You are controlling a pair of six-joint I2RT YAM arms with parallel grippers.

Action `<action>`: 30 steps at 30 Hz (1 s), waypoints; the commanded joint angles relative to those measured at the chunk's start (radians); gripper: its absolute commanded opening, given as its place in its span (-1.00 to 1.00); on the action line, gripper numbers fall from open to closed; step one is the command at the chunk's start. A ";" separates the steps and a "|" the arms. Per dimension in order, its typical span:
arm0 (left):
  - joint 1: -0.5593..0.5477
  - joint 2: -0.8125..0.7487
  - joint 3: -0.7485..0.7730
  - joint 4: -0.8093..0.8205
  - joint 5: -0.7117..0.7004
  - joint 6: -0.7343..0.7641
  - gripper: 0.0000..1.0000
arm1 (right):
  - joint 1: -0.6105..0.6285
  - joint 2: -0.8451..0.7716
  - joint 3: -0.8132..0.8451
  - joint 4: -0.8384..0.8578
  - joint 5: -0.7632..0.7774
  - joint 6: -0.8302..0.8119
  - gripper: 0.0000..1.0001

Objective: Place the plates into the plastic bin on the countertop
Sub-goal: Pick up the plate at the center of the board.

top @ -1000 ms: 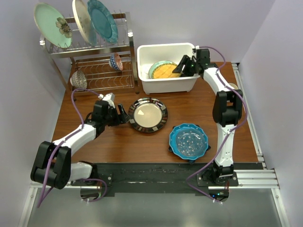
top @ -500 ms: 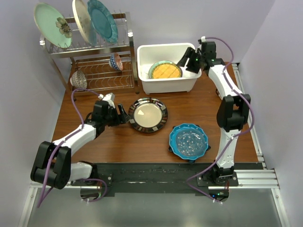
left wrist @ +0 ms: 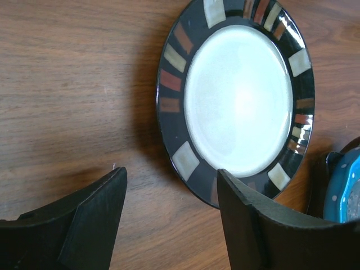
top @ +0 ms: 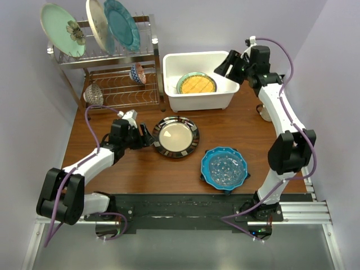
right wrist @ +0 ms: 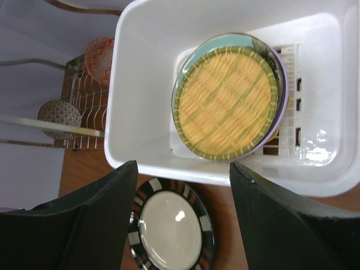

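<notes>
The plastic bin [top: 200, 102] stands at the back of the countertop [top: 140, 169] and holds a stack of plates topped by a yellow woven-look one [top: 196, 84] [right wrist: 225, 101]; a lilac rim [right wrist: 284, 90] shows beneath. My right gripper [top: 229, 63] [right wrist: 183, 166] hovers open and empty over the bin's right end. The dark-rimmed cream plate [top: 176, 136] [left wrist: 239, 101] lies flat mid-table. My left gripper [top: 147, 136] [left wrist: 171, 174] is open, low at that plate's left edge, one finger over the rim. A blue scalloped plate [top: 224, 167] rests on a black stand. A mint flower plate [top: 62, 29] stands in the rack.
A chrome wire rack [top: 112, 84] at the back left also carries a cream plate [top: 97, 25], a teal plate [top: 121, 23] and two small patterned bowls [top: 138, 73] [top: 93, 94]. Walls close in the table on the left, back and right.
My right gripper has lifted out of the bin and drawn back to the right, empty, leaving the yellow plate on the stack. The left arm has stayed put, its jaws slightly narrower.
</notes>
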 commanded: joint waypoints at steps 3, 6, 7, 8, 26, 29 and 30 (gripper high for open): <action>-0.003 0.026 0.027 0.070 0.040 -0.018 0.34 | -0.002 -0.146 -0.142 0.066 -0.056 0.007 0.40; -0.003 0.044 0.025 0.085 0.042 -0.022 0.29 | 0.003 -0.192 -0.211 0.072 -0.076 0.007 0.40; -0.003 0.052 0.031 0.088 0.045 -0.024 0.26 | 0.003 -0.203 -0.228 0.076 -0.078 0.007 0.39; -0.003 0.058 0.032 0.091 0.051 -0.024 0.21 | 0.009 -0.223 -0.258 0.082 -0.081 0.005 0.40; -0.003 0.164 0.087 0.120 0.059 -0.024 -0.24 | 0.112 -0.295 -0.527 0.093 -0.105 -0.033 0.38; -0.003 0.185 0.091 0.133 0.062 -0.025 -0.29 | 0.124 -0.292 -0.556 0.099 -0.110 -0.038 0.38; -0.003 0.194 0.094 0.136 0.060 -0.025 -0.31 | 0.125 -0.291 -0.561 0.099 -0.109 -0.038 0.38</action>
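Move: The plate at the center of the board lies level with the left hand, its middle about 11 cm to the right and 5 cm below. From the right hand it is some 20 cm back, 20 cm to the left and 26 cm below. The bin's middle is about 1 cm back from the right hand, 8 cm left and 19 cm below; the blue plate stands 13 cm back and 19 cm right of the center plate. The black-rimmed plate is closed in on from both sides: the right hand, fingers staying open, draws back about 12 cm away from above the bin, sinks some 10 cm and drifts left, tipping down and turning counter-clockwise a little over 10 degrees each. The left hand eases down 2 cm, then forward and slightly right at the left rim, its fingers closing to about half their gap; contact can't be made out. ##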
